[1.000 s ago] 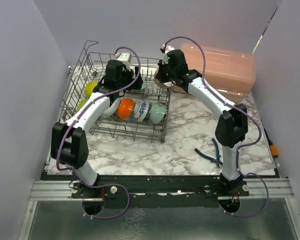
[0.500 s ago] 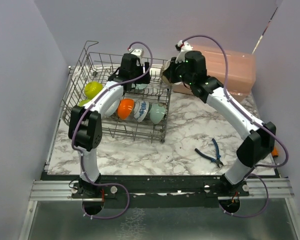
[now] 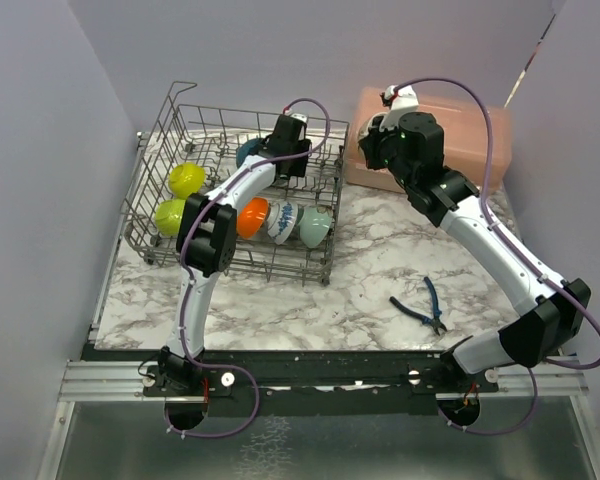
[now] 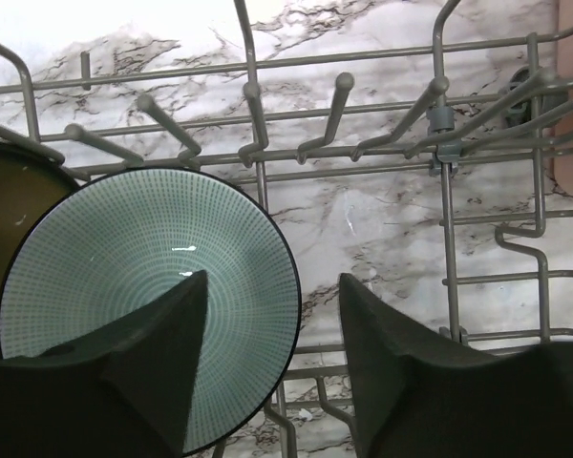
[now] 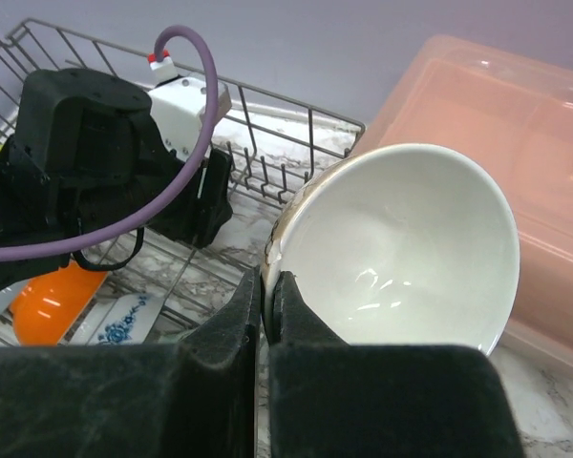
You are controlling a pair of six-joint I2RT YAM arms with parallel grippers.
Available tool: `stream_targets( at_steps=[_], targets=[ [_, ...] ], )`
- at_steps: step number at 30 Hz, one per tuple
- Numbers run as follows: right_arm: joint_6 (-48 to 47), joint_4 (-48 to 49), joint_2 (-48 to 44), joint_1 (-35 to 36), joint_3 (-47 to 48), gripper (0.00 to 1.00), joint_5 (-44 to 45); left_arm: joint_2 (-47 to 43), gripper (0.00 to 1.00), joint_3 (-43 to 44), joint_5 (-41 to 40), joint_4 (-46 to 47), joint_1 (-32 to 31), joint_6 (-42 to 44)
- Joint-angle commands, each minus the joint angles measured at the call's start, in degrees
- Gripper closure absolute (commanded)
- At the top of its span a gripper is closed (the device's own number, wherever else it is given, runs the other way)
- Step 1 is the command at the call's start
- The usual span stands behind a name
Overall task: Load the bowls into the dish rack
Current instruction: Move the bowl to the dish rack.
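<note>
The grey wire dish rack (image 3: pixel 160 130) stands at the back left. In it stand two lime-yellow bowls (image 3: pixel 185 180), an orange bowl (image 3: pixel 250 217), a blue-patterned white bowl (image 3: pixel 282 220) and a pale teal bowl (image 3: pixel 315 225). My left gripper (image 3: pixel 283 163) hovers over the rack's back right part, open (image 4: pixel 272 281). Below it a teal ribbed bowl (image 4: pixel 143 305) leans on the tines, its rim under the gap, not gripped. My right gripper (image 5: pixel 267 286) is shut on the rim of a white bowl (image 5: pixel 401 248), held in the air in front of the pink box.
A pink lidded plastic box (image 3: pixel 450 135) sits at the back right, just behind my right wrist. Blue-handled pliers (image 3: pixel 420 305) lie on the marble table toward the front right. Purple walls close in both sides.
My left gripper slid right along the back of the rack and its jaws narrowed. My right arm swung right with the white bowl, away from the rack toward the pink box.
</note>
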Motion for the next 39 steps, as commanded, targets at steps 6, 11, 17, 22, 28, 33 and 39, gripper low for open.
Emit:
stream_targets(
  at_steps=[6,11,17,22,28,33,39],
  targets=[
    [-1.82,2.96,-1.96,-0.05,-1.24,1.00,3.19,4.90,0.53,4.97,-5.78,-4.40,-2.32,4.67],
    [-1.90,3.15,-2.03,-0.05,-1.06,1.00,3.23,6.00,0.55,5.83,-4.20,-4.94,-2.54,5.59],
    [-2.04,3.31,-2.09,-0.05,-1.30,1.00,3.72,6.71,0.81,6.68,-2.41,-6.31,-2.54,5.84],
    [-2.22,3.32,-2.36,-0.05,-1.23,1.00,4.19,7.91,0.94,8.87,-2.22,-8.53,-2.54,5.79],
    [-2.25,3.16,-2.44,-0.13,-1.23,1.00,4.25,7.12,1.00,10.35,-1.80,-8.80,-2.54,5.21],
    [-2.13,3.18,-2.57,-0.10,-1.23,1.00,4.09,4.91,1.00,12.54,2.61,-8.64,-2.62,3.64],
    [-2.15,3.23,-2.57,-0.13,-1.23,1.00,3.72,2.43,1.00,13.62,7.19,-8.40,-3.08,1.85]
  ],
)
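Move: The teal bowl I am about to grip leans in the rack with its middle about 5 cm to the left of my left hand, perhaps 1 cm ahead and 2 cm below. Its right rim is already between the open fingers. The dark blue bowl stands 7 cm or so left of it. The orange bowl is some 12 cm back and 10 cm left of that hand. From my right hand, the teal bowl lies roughly 14 cm ahead, 18 cm left and 26 cm below. I shut my left fingers from over half open onto the right rim of the teal bowl, first settling about 1 cm down and rolling the hand's left side up some 5 degrees. With the rim pinched, I begin easing up and to the right, about 1 cm each way. My right hand sinks 1.5 cm and keeps its pinch on the white bowl's rim. ##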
